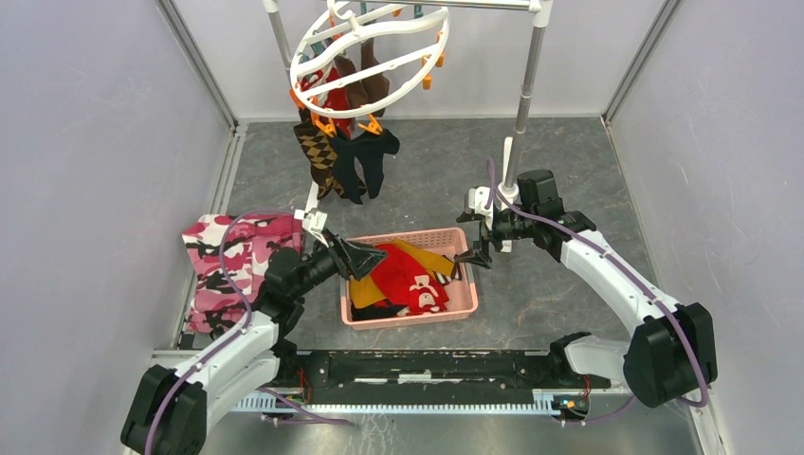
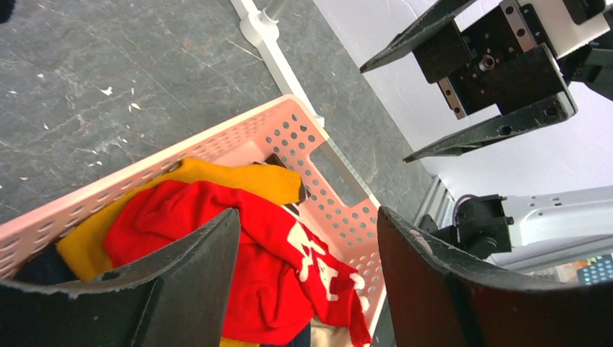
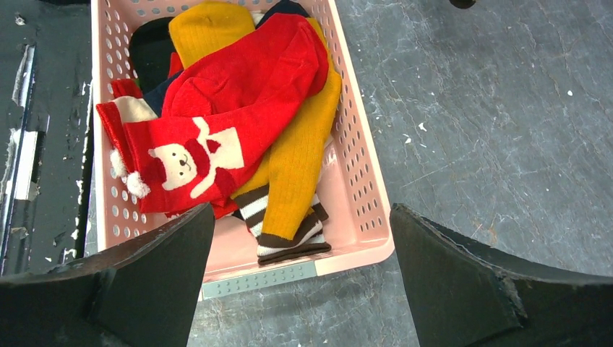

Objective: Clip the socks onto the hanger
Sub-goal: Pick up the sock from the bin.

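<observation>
The white round hanger [image 1: 370, 52] hangs at the back from the rack, tilted. Clipped to it are argyle [image 1: 318, 152], black [image 1: 374, 156], red and brown socks. More socks lie in a pink basket [image 1: 408, 316]: a red one with a white bear [image 3: 238, 79] on top, and mustard ones [image 3: 300, 166]. My left gripper [image 1: 370, 265] is open over the basket's left end, its jaws framing the red sock [image 2: 217, 246] without holding it. My right gripper [image 1: 460, 239] is wide open above the basket's right end, with nothing between its fingers [image 3: 144, 282].
A pink-white-black camouflage cloth [image 1: 232, 261] lies left of the basket, beside the left arm. The metal rack's pole [image 1: 531, 76] and its white foot [image 1: 507, 161] stand just behind the right gripper. Walls close in both sides and the back.
</observation>
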Robot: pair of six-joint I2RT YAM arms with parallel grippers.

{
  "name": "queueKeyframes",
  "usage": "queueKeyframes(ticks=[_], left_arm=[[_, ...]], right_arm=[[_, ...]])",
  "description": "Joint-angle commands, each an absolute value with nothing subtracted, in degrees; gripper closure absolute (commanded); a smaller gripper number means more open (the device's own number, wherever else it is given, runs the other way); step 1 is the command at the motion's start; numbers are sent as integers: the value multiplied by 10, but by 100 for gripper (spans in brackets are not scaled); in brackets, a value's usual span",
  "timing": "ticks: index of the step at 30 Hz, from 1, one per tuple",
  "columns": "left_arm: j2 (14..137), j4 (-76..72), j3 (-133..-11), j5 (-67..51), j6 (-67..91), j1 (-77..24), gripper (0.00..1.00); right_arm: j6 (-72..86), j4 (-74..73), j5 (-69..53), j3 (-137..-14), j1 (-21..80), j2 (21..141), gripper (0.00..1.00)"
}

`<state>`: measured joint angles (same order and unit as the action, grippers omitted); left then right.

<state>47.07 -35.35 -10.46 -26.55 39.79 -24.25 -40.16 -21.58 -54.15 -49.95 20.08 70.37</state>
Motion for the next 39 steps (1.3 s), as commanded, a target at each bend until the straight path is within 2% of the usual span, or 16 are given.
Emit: queueKeyframes(ticks=[1, 8, 14, 17, 22, 24, 28, 33, 39], left_arm=[[458, -346, -119, -294, 430, -243, 27], [463, -337, -128, -321, 447, -244, 33], [466, -202, -176, -311, 420, -264, 36], [468, -85, -232, -226, 362, -325, 36], [531, 102, -359, 17, 283, -496, 37], [571, 144, -390, 72, 269, -530, 42], [653, 167, -424, 98, 269, -548, 54], [697, 150, -432, 122, 313, -563, 56], [716, 76, -391, 183, 371, -566, 52]], right_arm=[[-402, -202, -565, -498, 199, 706, 2], [-402, -204, -574, -497, 198, 710, 2], [-404, -208, -580, -498, 199, 715, 2], [-406, -211, -582, -499, 199, 719, 2], [-410, -216, -579, -501, 199, 722, 2], [-412, -216, -576, -501, 199, 722, 2], [-414, -217, -571, -501, 198, 719, 2], [-416, -219, -567, -501, 198, 720, 2], [-418, -221, -567, -502, 198, 721, 2]])
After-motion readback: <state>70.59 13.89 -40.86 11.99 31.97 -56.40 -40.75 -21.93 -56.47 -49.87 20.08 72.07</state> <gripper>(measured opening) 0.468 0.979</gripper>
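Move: Below and to the right of the left hand lies the red sock, on top of the pile in the bin: about 7 cm right, 5 cm back and some 14 cm down. The gold sock's upper stretch is about 11 cm right and 1 cm back, equally low. A dark sock shows some 12 cm back, with no sideways offset, also 15 cm down. From the right hand the red sock is about 13 cm left, 8 cm back and 14 cm down. Swinging in over the bin, the left hand first drifts slowly back a couple of centimetres, then quickens to the right with a slight rise, and finally dips about 9 cm towards the red sock. The wrist rolls some 40 degrees, tipping the fingers from level to pointing down at the sock, while they partly close but stay apart; no touch can be seen. ##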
